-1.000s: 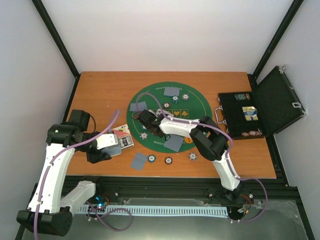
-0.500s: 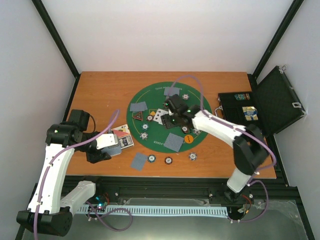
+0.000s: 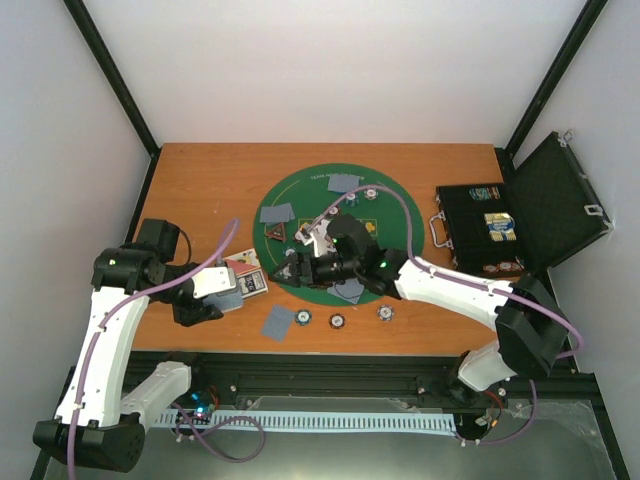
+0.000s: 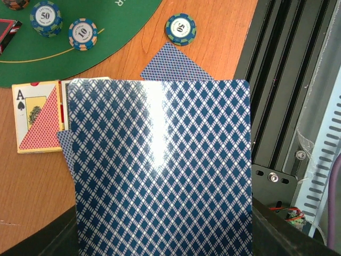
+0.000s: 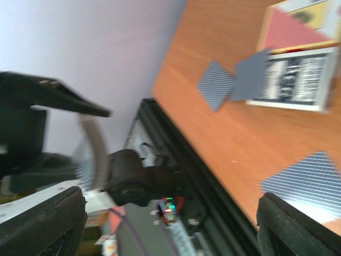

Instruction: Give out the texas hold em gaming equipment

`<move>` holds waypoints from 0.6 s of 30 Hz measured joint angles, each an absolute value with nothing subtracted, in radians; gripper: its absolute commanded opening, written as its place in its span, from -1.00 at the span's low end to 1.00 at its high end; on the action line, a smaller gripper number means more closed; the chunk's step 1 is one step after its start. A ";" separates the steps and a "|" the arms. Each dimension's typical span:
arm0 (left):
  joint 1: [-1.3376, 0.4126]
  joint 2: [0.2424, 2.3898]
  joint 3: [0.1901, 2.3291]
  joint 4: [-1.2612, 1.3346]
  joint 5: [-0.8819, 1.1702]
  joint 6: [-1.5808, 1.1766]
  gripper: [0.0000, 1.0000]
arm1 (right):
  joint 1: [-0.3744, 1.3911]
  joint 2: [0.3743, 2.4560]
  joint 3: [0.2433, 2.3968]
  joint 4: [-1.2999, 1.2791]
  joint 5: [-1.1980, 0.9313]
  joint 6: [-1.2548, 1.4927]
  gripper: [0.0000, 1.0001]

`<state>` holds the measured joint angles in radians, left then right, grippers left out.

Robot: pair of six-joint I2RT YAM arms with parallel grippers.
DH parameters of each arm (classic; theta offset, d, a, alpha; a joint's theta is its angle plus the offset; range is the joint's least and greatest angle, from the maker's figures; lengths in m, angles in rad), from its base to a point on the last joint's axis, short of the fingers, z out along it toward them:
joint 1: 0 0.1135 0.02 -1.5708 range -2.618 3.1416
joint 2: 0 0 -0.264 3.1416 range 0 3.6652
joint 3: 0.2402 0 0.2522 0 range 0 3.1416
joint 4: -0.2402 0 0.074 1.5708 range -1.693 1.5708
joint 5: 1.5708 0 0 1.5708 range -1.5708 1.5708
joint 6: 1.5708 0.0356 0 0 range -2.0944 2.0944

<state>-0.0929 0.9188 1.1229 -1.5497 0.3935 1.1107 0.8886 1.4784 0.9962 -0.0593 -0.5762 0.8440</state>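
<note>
My left gripper [image 3: 214, 296] is shut on a stack of blue-backed playing cards [image 4: 160, 170] that fills the left wrist view and hides its fingers. It hovers over the table left of the green mat [image 3: 400, 215]. My right gripper [image 3: 297, 268] stands open with nothing between its fingers [image 5: 42, 224], over the mat's near left edge and pointing left. Single cards lie on the mat [image 3: 278, 213] [image 3: 343, 182], and one lies on the wood [image 3: 279, 321]. Poker chips [image 3: 338, 321] [image 3: 385, 313] sit along the mat's near side. A red-black triangular marker [image 3: 275, 231] rests on the mat's left.
Two card boxes [image 3: 248, 276] lie beside the left gripper. An open black case [image 3: 545, 195] stands at the right edge of the table. The black rail [image 3: 330, 370] runs along the near edge. The right wrist view is blurred.
My right arm swung from the mat's left to its middle, then back to the near left edge, its jaws opening wider. The left arm with its cards stayed still.
</note>
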 measured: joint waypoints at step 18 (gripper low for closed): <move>-0.093 0.924 1.123 -1.550 0.395 1.111 -0.98 | 1.092 1.747 1.140 0.268 -0.683 1.079 0.69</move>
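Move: The deck held up in the left gripper lies about 14 cm to the right hand's left and some 8 cm back, at roughly the same height. On the table about 17 cm lower stand the card boxes, around 13 cm left and 5 cm ahead of the right hand, the loose card about 3 cm left and 10 cm back, and the chip stack some 5 cm right and 9 cm back. For the left hand the deck is already between its fingers, its middle scarcely 1 cm to the right. The right hand, empty and still wide open, sweeps about 10 cm left and some 6 cm back towards the near edge of the deck, lifting a couple of centimetres at first and then sinking slightly, while its wrist swings round roughly 10 degrees counter-clockwise and rolls a little. It ends with the fingers just short of closing on the cards, one finger reaching in over the deck's patterned back, while the left hand stays still and keeps the deck gripped by its sides. ##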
